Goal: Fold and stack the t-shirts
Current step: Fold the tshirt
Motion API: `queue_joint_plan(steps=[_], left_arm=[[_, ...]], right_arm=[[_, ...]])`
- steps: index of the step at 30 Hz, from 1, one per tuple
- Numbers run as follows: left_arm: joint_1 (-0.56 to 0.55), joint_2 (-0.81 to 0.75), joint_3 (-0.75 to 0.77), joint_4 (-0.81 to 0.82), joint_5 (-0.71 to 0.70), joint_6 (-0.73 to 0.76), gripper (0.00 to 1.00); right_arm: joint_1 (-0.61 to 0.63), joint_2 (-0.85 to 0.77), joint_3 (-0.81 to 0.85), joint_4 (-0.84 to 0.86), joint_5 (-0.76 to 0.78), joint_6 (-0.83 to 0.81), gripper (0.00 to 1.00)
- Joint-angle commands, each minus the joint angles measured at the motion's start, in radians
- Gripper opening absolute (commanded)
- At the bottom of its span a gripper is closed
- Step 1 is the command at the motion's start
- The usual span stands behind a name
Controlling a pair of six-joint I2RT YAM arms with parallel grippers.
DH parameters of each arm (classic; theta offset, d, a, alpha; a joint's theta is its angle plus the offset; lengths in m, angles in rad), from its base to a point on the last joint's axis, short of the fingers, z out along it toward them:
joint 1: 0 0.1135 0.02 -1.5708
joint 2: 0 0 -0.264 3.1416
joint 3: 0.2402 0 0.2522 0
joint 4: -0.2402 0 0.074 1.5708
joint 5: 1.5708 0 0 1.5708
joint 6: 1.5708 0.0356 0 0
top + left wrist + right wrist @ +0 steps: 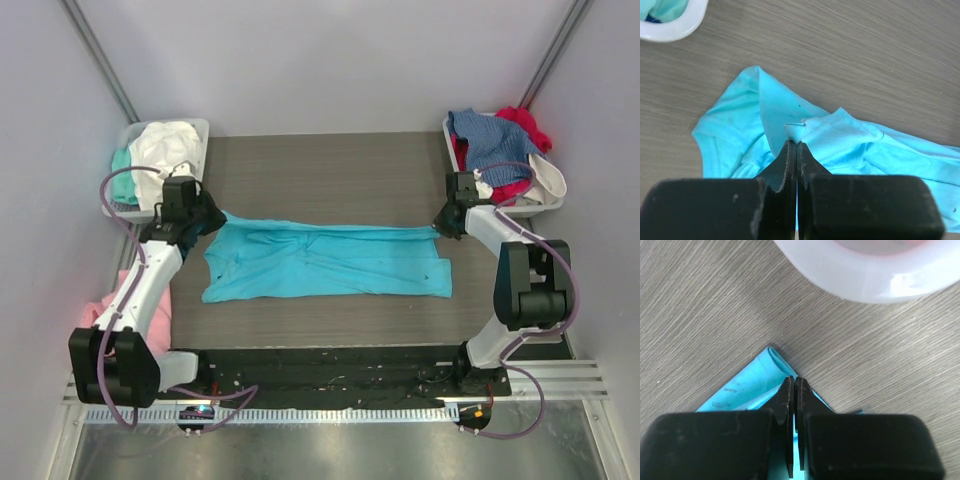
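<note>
A bright turquoise t-shirt lies stretched wide across the middle of the table. My left gripper is at its far left corner. In the left wrist view the gripper is shut on a pinch of the turquoise cloth, which rises in a ridge to the tips. My right gripper is at the far right corner. In the right wrist view this gripper is shut on the folded turquoise edge, low over the wood.
A pale grey tray at the back left holds a white tee and a mint one. Another tray at the back right holds denim-blue and red tees. A pink tee lies beside the left arm.
</note>
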Motion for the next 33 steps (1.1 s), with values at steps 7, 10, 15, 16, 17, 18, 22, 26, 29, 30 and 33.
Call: queue_joint_plan(steps=[7,10,15,16,17,18,22,26,29,30,33], left_arm=[[0.006,-0.205,-0.129,-0.033,-0.069,0.018,0.00],[0.006,-0.229,-0.164,-0.045,-0.072,0.015,0.00],[0.006,-0.276,-0.230,-0.049,-0.084,-0.001,0.00],[0.006,-0.282,-0.238,-0.049,-0.086,-0.005,0.00],[0.008,-0.293,-0.246,-0.050,-0.086,-0.016,0.00],[0.006,-0.298,-0.256,-0.050,-0.086,-0.022,0.00],[0.006,-0.314,-0.281,-0.067,-0.098,-0.050,0.00],[0.008,-0.339,-0.315,-0.079,-0.109,-0.073,0.00],[0.008,-0.367,-0.333,-0.090,-0.117,-0.091,0.00],[0.006,-0.373,-0.344,-0.093,-0.118,-0.096,0.00],[0.008,-0.397,-0.359,-0.107,-0.127,-0.111,0.00]], right_arm=[[-0.007,-0.082,-0.056,0.025,-0.016,0.013,0.01],[-0.007,-0.088,-0.080,0.028,-0.032,0.010,0.01],[-0.009,-0.103,-0.126,0.036,-0.039,0.007,0.01],[-0.007,-0.103,-0.132,0.039,-0.041,0.005,0.01],[-0.007,-0.103,-0.140,0.038,-0.042,0.004,0.02],[-0.007,-0.103,-0.143,0.038,-0.050,0.002,0.04],[-0.007,-0.108,-0.161,0.041,-0.064,0.001,0.21],[-0.009,-0.125,-0.175,0.039,-0.059,0.009,0.52],[-0.009,-0.146,-0.178,0.039,-0.049,0.015,0.62],[-0.007,-0.152,-0.178,0.036,-0.047,0.016,0.62],[-0.007,-0.172,-0.178,0.038,-0.042,0.021,0.63]])
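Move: The turquoise t-shirt's far edge is in both closed grippers. From the right hand, its near right corner is some 16 cm straight back and 4 cm below; the right basket is about 18 cm ahead and 20 cm right, roughly level in height. From the left hand, the near left corner is about 17 cm back, 5 cm left and 16 cm below; the left basket is some 16 cm ahead, 23 cm left and 10 cm lower. The t-shirt's far edge is drawn back over its near half. The left hand keeps its pinch and pulls back about 9 cm, level at first, then sinking some 5 cm as well. The right hand goes about 5 cm back and 3 cm down to the cloth, opens wide to let go of its corner, and starts to rise again. ##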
